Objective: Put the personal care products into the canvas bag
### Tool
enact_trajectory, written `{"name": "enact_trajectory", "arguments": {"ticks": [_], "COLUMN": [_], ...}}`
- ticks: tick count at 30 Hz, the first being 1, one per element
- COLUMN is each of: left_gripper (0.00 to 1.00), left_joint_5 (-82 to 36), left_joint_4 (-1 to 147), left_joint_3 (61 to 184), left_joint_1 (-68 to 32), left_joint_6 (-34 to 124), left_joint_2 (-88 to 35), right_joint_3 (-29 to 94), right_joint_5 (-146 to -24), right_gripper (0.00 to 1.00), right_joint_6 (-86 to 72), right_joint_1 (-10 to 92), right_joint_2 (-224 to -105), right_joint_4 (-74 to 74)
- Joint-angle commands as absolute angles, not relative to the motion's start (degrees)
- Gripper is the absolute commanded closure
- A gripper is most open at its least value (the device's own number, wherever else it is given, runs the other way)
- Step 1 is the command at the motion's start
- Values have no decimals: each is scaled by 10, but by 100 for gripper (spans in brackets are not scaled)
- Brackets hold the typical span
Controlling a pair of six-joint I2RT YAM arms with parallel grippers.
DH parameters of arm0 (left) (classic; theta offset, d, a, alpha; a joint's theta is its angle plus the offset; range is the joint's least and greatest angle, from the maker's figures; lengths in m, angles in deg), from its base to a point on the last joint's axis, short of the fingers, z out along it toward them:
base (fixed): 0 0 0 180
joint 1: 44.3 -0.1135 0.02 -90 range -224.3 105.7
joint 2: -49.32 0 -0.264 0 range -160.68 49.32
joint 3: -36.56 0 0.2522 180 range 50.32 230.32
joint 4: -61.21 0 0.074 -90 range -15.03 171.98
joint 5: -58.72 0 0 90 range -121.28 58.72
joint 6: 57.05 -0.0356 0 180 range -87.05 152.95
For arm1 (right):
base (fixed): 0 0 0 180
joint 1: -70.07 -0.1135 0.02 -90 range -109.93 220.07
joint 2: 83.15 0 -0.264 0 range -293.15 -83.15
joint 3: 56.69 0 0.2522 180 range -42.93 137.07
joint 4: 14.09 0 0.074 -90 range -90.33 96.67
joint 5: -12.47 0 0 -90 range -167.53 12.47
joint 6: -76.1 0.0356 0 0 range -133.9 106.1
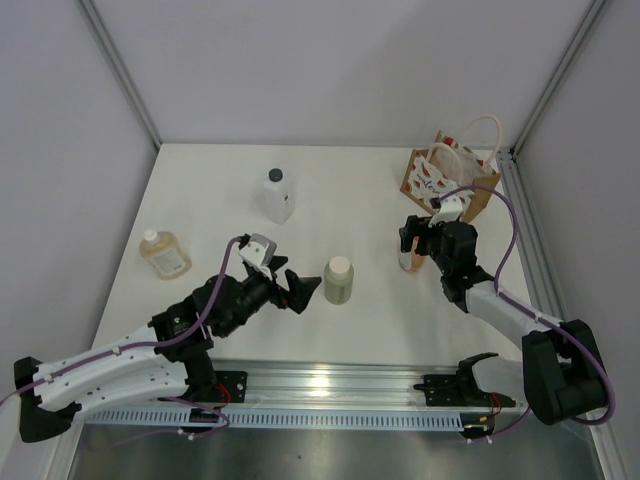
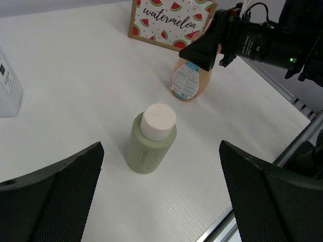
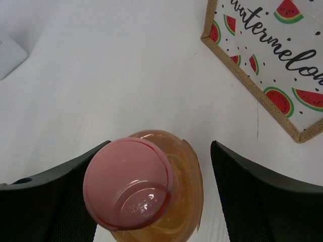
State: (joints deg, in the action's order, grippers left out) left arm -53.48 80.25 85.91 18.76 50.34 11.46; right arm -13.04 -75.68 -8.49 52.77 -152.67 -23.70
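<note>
The orange bottle with a pink cap (image 3: 146, 196) stands on the table between the fingers of my right gripper (image 3: 161, 148), which is open. The left pad is at the cap and a gap shows on the right side. The canvas bag (image 1: 445, 178) with watermelon prints stands just beyond it at the back right. My left gripper (image 1: 300, 290) is open wide, just short of the upright beige cylinder with a cream cap (image 2: 150, 143). A white bottle with a black cap (image 1: 278, 195) stands at the back centre. An amber flask with a white cap (image 1: 164, 253) stands at the left.
The table's metal front rail (image 1: 330, 385) runs along the near edge between the arm bases. White walls close off the back and both sides, and the bag stands close to the right wall post (image 1: 512, 155).
</note>
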Motion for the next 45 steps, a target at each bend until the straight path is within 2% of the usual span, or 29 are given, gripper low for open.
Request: {"name": "enact_trajectory", "arguments": {"ticks": [1,8,17,19,20,21,22,23,24,26,28,32,36,41,45], "left_gripper": [1,1,1,1,1,1,1,1,1,1,1,1,1,1,1], "left_joint_5": [-533,-534,-533,-534,-535,-535,-534,-534,-533,-532,-532,-535,-538,-553,-554], "left_joint_4": [795,795,796,796,797,797,796,796,796,795,795,794,791,766,755], "left_joint_3": [883,881,880,879,880,879,879,879,880,880,882,881,879,868,860], "left_joint_1": [185,184,185,184,185,185,185,184,185,184,185,185,185,185,185], "left_joint_6": [493,494,495,496,496,496,496,496,495,495,494,494,495,495,488], "left_joint_2": [114,116,120,121,123,123,124,124,123,123,121,114,108,96,86], "right_joint_3": [-144,-169,-139,-144,-149,-156,-168,-172,-175,-182,-178,-118,-53,38,93], "right_joint_5": [-764,-763,-725,-719,-716,-714,-707,-707,-706,-703,-697,-620,-573,-567,-542], "right_gripper": [19,20,26,32,50,56,69,69,78,85,100,100,100,100,100], "right_joint_6": [-71,-55,0,5,5,3,2,2,-3,-9,-23,-94,-136,-163,-128], "right_joint_1": [528,521,521,521,521,521,519,519,518,513,510,480,493,549,607], "right_joint_2": [-1527,-1531,-1588,-1608,-1613,-1616,-1621,-1621,-1621,-1608,-1592,-1506,-1428,-1405,-1437], "right_joint_4": [-300,-340,-300,-320,-329,-356,-377,-378,-393,-409,-404,-312,-243,-191,-206]}}
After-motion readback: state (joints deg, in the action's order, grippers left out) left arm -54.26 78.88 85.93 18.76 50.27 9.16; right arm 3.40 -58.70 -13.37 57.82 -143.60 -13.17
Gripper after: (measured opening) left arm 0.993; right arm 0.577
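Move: The amber bottle with the pink cap stands between the right hand's open fingers, about 1 cm ahead and level sideways, its middle some 6 cm below the hand point. The canvas bag is about 23 cm ahead and 10 cm to the right of this hand, its middle a few centimetres lower, and the sage green bottle about 18 cm to its left and 7 cm back. From the left hand the amber bottle is roughly 18 cm ahead, 24 cm right and 17 cm lower. The right hand, which has the amber bottle standing loose between its open fingers, sinks about 4 cm to take it lower, then closes the fingers on its body just below the pink cap. Keeping that grip, it draws back slightly, then lifts steeply, nearly 20 cm, while swinging right and a little forward towards the canvas bag, the wrist turning some 20 degrees clockwise and the fingers tipping upward. ##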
